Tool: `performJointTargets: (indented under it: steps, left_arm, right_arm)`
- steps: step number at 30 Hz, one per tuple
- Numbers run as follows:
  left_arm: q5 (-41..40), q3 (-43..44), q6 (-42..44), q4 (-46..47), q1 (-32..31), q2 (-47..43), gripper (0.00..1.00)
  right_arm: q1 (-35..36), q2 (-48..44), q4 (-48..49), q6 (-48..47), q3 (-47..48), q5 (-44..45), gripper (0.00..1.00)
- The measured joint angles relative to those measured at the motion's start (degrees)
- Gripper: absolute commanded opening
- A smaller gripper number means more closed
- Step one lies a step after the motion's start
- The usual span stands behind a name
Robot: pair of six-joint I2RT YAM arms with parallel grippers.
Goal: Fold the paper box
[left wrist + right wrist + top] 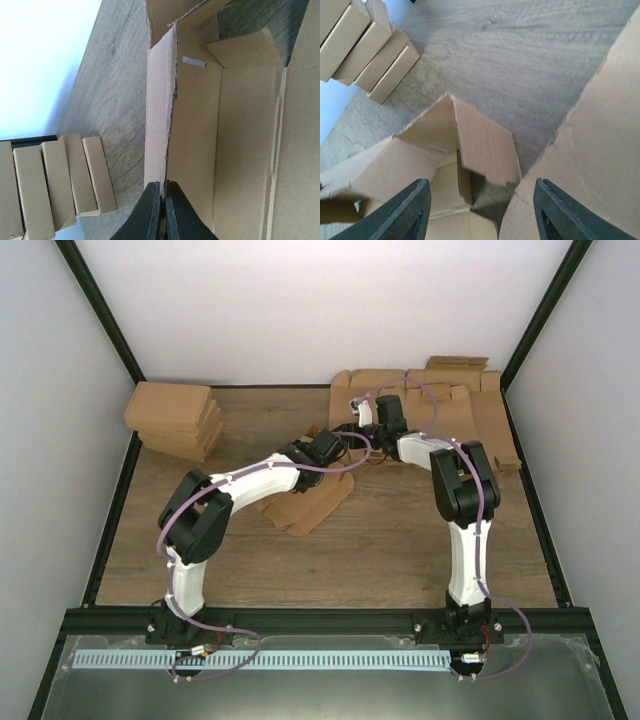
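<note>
The paper box (315,502) lies partly folded mid-table, a light-brown cardboard piece with raised walls. My left gripper (340,446) is shut on the top edge of one upright side wall (160,125), which shows pinched between the black fingers (150,210). The box floor (240,150) spreads to the right of that wall. My right gripper (481,184) stands open above the box's end, its fingers (407,210) apart and touching nothing. A bent end flap (485,142) rises between them, and a large flap (600,150) stands at the right. In the top view the right gripper (368,425) hangs close to the left one.
A stack of folded brown boxes (175,420) sits at the back left, also seen as boxes (50,185) and boxes (365,45) in the wrist views. Overlapping flat cardboard sheets (450,405) lie at the back right. Black frame rails border the table.
</note>
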Motion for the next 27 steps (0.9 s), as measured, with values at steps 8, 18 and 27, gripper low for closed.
performJointTargets:
  steps: [8,18,27]
  left_arm:
    - [-0.96,0.00,-0.02,-0.37,0.00,0.00,0.04]
    - [-2.05,-0.59,-0.33,-0.35,-0.02,0.00,0.04]
    - [-2.23,-0.61,-1.05,-0.61,-0.31,0.00,0.04]
  right_arm:
    - [2.14,5.14,-1.95,-1.18,8.22,3.48,0.34]
    - [5.73,6.25,-7.06,-1.20,11.78,7.65,0.01]
    - [6.23,0.90,-10.54,-0.22,6.75,11.08,0.01]
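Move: The right hand, still open, aims for the upper edge of the box's upright end flap, about 5 cm to its left, 2 cm ahead and 1 cm lower. The wall edge already pinched by the left hand lies roughly 8 cm back and 11 cm left of the right hand; the flat cardboard sheets lie some 18 cm to its right, 3 cm ahead and 9 cm down. From the left hand, that flap edge is about 9 cm ahead, 5 cm right and 2 cm lower. Leftward and a little forward, the right hand slides nearly 5 cm onto the end flap while its fingers close from well open and pinch the flap's upper edge. Then, gripping it, the hand draws back about 2 cm and slightly right, its fingertips having tipped down some 8 degrees. The left hand keeps its pinch on the wall edge, almost in place. ##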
